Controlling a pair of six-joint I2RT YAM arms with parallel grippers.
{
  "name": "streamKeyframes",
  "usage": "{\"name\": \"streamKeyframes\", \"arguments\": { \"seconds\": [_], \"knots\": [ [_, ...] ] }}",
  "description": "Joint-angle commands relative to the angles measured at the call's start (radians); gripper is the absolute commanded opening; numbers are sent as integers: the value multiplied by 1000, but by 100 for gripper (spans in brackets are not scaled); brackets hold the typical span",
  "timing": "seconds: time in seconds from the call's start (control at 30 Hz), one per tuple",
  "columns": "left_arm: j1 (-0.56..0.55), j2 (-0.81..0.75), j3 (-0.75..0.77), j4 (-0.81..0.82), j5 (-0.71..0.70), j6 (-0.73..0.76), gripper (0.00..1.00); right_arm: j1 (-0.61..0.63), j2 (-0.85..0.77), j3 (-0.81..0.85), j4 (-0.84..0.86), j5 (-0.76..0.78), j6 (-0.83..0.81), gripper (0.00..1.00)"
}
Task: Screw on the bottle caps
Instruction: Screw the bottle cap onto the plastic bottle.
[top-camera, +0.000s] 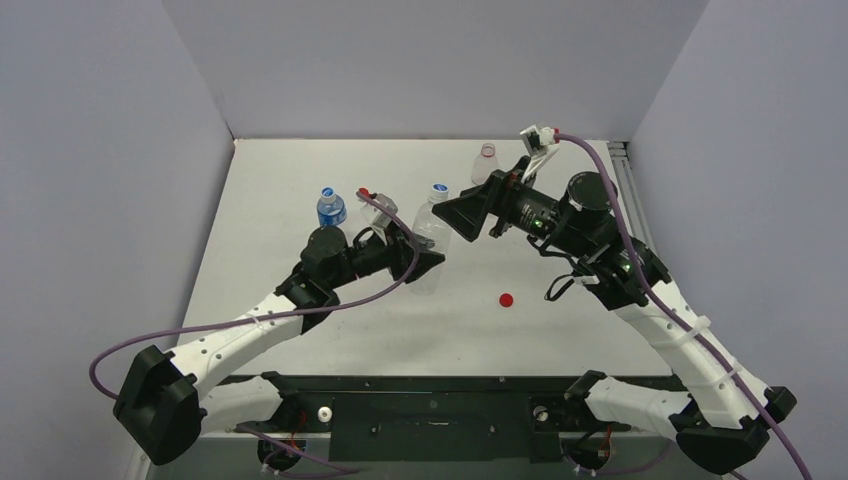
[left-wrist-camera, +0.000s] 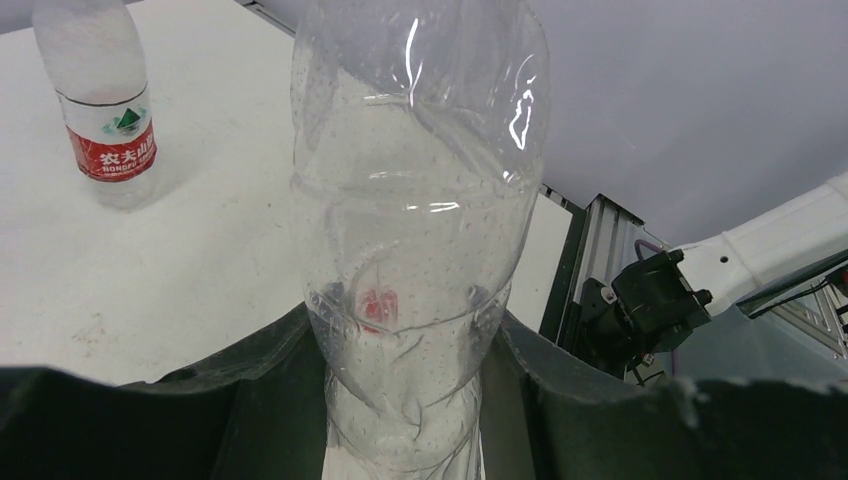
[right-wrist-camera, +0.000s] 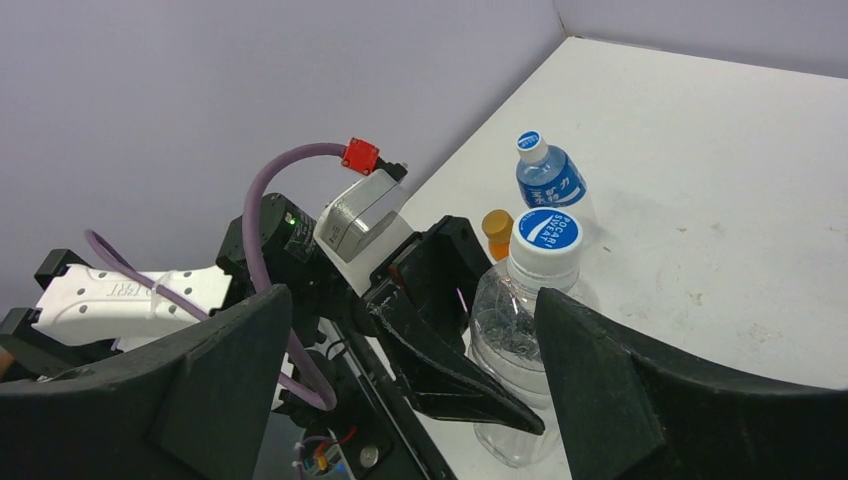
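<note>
My left gripper (top-camera: 424, 260) (left-wrist-camera: 405, 405) is shut on the lower body of a clear bottle (top-camera: 431, 240) (left-wrist-camera: 415, 200) (right-wrist-camera: 520, 340), holding it upright. A blue-and-white cap (top-camera: 438, 188) (right-wrist-camera: 548, 232) sits on its neck. My right gripper (top-camera: 455, 212) (right-wrist-camera: 412, 310) is open and hangs close to the right of that cap, its fingers wide apart and touching nothing. A red cap (top-camera: 506, 299) lies loose on the table, and shows blurred through the bottle (left-wrist-camera: 378, 305). Behind stands an orange-capped bottle (right-wrist-camera: 497, 222).
A blue-labelled bottle (top-camera: 331, 209) (right-wrist-camera: 550, 182) with its own blue-and-white cap stands at the back left. An uncapped bottle with a red label (top-camera: 485, 162) (left-wrist-camera: 100, 110) stands at the back. Grey walls close three sides of the table (top-camera: 560, 330).
</note>
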Motion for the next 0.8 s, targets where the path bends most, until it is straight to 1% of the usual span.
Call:
{"name": "streamKeyframes", "arguments": {
  "seconds": [0.0,0.17,0.27,0.37,0.6,0.77],
  "knots": [
    [8,-45,37,7,18,27,0,-4,-29,2,-2,48,-35,86],
    [5,-67,44,31,91,14,0,-11,16,38,12,57,-33,86],
    [1,-74,34,84,122,-14,0,-9,56,73,35,53,-27,86],
    [-7,-75,35,105,147,-28,0,-7,97,95,70,40,-14,87],
    [-25,-49,48,129,173,-32,0,39,177,157,88,33,-19,87],
    [-31,-32,51,138,172,-35,0,64,194,164,99,28,-18,87]
  ]
}}
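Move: The white cap with the blue top, already on the neck of the clear bottle in the left hand, lies about 7 cm ahead of the open right hand, 1 cm to its left and 2 cm lower. From the left hand it is some 13 cm up, 5 cm ahead and 1 cm to the right. Far below on the table, the red cap lies about 9 cm ahead and 17 cm right of the right hand, the red-label bottle roughly 39 cm ahead and 11 cm right. The capped clear bottle, still gripped by the left hand, is drawn back about 4 cm and raised some 3 cm, turning a little clockwise. Against it the right hand, after a slight drift right, sweeps left and forward, about 4 cm and 3 cm, its fingers staying wide open and passing either side of the cap without closing. ##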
